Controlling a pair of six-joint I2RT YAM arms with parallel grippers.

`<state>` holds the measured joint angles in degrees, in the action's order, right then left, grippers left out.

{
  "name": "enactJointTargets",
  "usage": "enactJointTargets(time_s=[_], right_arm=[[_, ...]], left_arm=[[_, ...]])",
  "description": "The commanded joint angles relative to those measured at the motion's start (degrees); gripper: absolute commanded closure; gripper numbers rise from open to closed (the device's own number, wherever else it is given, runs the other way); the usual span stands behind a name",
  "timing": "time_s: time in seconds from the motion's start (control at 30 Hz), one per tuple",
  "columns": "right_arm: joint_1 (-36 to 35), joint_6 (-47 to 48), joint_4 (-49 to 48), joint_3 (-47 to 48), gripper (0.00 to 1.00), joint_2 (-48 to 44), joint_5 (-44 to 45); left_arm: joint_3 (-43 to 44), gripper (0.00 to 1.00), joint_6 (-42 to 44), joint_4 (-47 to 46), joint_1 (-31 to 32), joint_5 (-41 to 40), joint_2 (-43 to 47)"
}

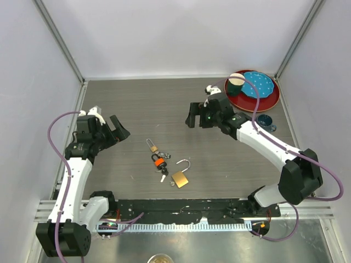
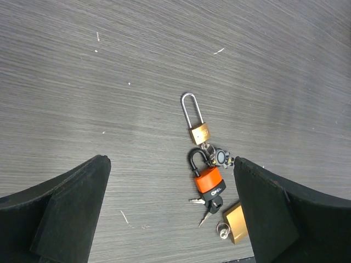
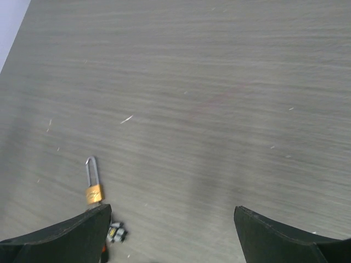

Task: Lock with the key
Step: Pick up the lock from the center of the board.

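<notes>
Three padlocks lie near the table's front middle. A small brass padlock [image 1: 152,146] [image 2: 198,127] [image 3: 93,189] has a long shackle. Below it lies an orange padlock [image 1: 158,161] [image 2: 207,176] with a black shackle and a black-headed key [image 2: 211,207] at its base. A larger brass padlock [image 1: 180,176] [image 2: 236,222] has its shackle swung open and a key ring [image 2: 223,230] at its side. My left gripper [image 1: 117,130] [image 2: 171,160] hangs open to their left. Up and to their right, my right gripper [image 1: 198,116] [image 3: 171,208] is also open. Neither holds anything.
A red plate [image 1: 270,100] with a blue plate and a green-and-white cup [image 1: 236,85] on it stands at the back right. A small dark blue mug [image 1: 264,121] sits just in front of it. A small grey keychain figure [image 2: 221,158] [image 3: 116,234] lies between the small brass and orange padlocks.
</notes>
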<state>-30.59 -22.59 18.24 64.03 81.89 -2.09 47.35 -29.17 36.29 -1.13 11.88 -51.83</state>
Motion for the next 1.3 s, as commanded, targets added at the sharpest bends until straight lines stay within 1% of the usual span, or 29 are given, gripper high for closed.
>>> enactJointTargets(time_s=[0.0, 0.07, 0.13, 0.3, 0.33, 0.37, 0.43, 0.5, 0.53, 0.57, 0.6, 0.67, 0.73, 0.87, 0.9, 0.97, 1.13, 1.27], right_arm=[[-3.3, -1.4, -1.3, 0.8, 0.0, 1.3, -1.5], [-4.2, -1.5, -0.9, 1.6, 0.0, 2.0, -1.9], [-4.4, -1.5, -0.9, 1.9, 0.0, 2.4, -2.1], [-4.4, -1.0, -0.5, 1.8, 0.0, 2.5, -2.6], [-4.4, -0.9, -0.3, 1.6, 0.0, 2.2, -2.6], [-4.5, -0.9, -0.3, 1.2, 0.0, 2.2, -2.7], [-4.5, -0.9, -0.4, 1.0, 0.0, 2.5, -3.3], [-4.5, -1.1, -0.4, 0.7, 0.0, 2.7, -4.2], [-4.5, -1.1, -0.3, 0.5, 0.0, 3.0, -4.4], [-4.5, -1.5, -0.5, 0.0, 0.0, 3.2, -4.7], [-4.5, -1.5, -0.5, 0.0, 0.0, 3.4, -5.1], [-4.5, -1.8, -0.5, -0.1, 0.0, 3.9, -5.6], [-4.5, -2.2, -0.4, -0.1, 0.0, 4.1, -6.3], [-4.4, -2.7, -0.4, 0.0, 0.0, 4.9, -6.4], [-4.5, -3.1, -0.5, 0.0, 0.0, 4.9, -6.4], [-4.4, -3.1, -0.2, 0.2, 0.0, 4.9, -6.6], [-4.6, -1.2, 2.1, 1.2, 0.01, 4.9, -4.4], [-4.5, -0.6, 3.7, 1.8, 0.0, 4.6, -3.0]], left_arm=[[-0.3, 0.0, -1.3, -0.3, 0.1, 0.9, 0.6], [-0.2, 0.0, -0.8, 1.3, 0.0, 1.2, 0.1], [-0.3, 0.0, -0.2, 2.2, 0.1, 3.6, -0.8], [-2.8, 0.0, -3.2, -0.7, 0.1, 10.6, -3.4], [-3.1, 0.0, -3.9, -1.1, 0.2, 13.9, -5.3], [-3.5, 0.0, -4.6, -2.1, 0.2, 15.2, -6.8], [-3.3, 0.0, -5.2, -1.4, 0.3, 17.1, -10.9], [-3.9, 0.0, -6.2, -3.2, 0.3, 17.8, -13.4], [-4.3, 0.02, -6.6, -4.3, 0.3, 18.7, -14.9], [-4.6, 0.12, -7.1, -7.2, 0.5, 21.0, -17.5], [-4.5, 0.15, -8.1, -7.5, 0.6, 20.5, -19.0], [-4.0, 0.15, -8.4, -9.4, 3.7, 20.2, -22.8], [-3.1, 0.16, -8.8, -10.8, 5.0, 19.9, -25.1], [-1.3, 0.23, -10.3, -14.9, 8.9, 20.9, -33.1], [0.0, 0.24, -10.1, -15.0, 9.6, 20.1, -36.5], [1.5, 0.25, -9.0, -14.6, 11.0, 18.6, -39.2], [5.6, 0.25, -7.5, -14.2, 11.2, 13.7, -46.3], [9.9, 0.25, -7.6, -14.6, 11.4, 11.4, -49.8]])
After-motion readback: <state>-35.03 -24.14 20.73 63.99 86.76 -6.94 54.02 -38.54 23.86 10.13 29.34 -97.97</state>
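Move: The small brass lock lies some 12 cm to the right of the left hand, about 3 cm ahead and 16 cm below it. On the same board, the grey key fob is about 17 cm right and level with the hand, the orange lock 15 cm right and 4 cm back, the big brass lock 23 cm right and 8 cm back. From the right hand, the small lock is roughly 17 cm left, 5 cm back and 16 cm below. The small brass lock is what the left hand goes down to: it sinks about 14 cm while swinging some 11 cm right, then slides forward a few centimetres low above the board. Its fingers tip down steeply by roughly 30 degrees and narrow by a quarter, still open, with no grip yet. The right hand, open, shifts a little down, back and left. ##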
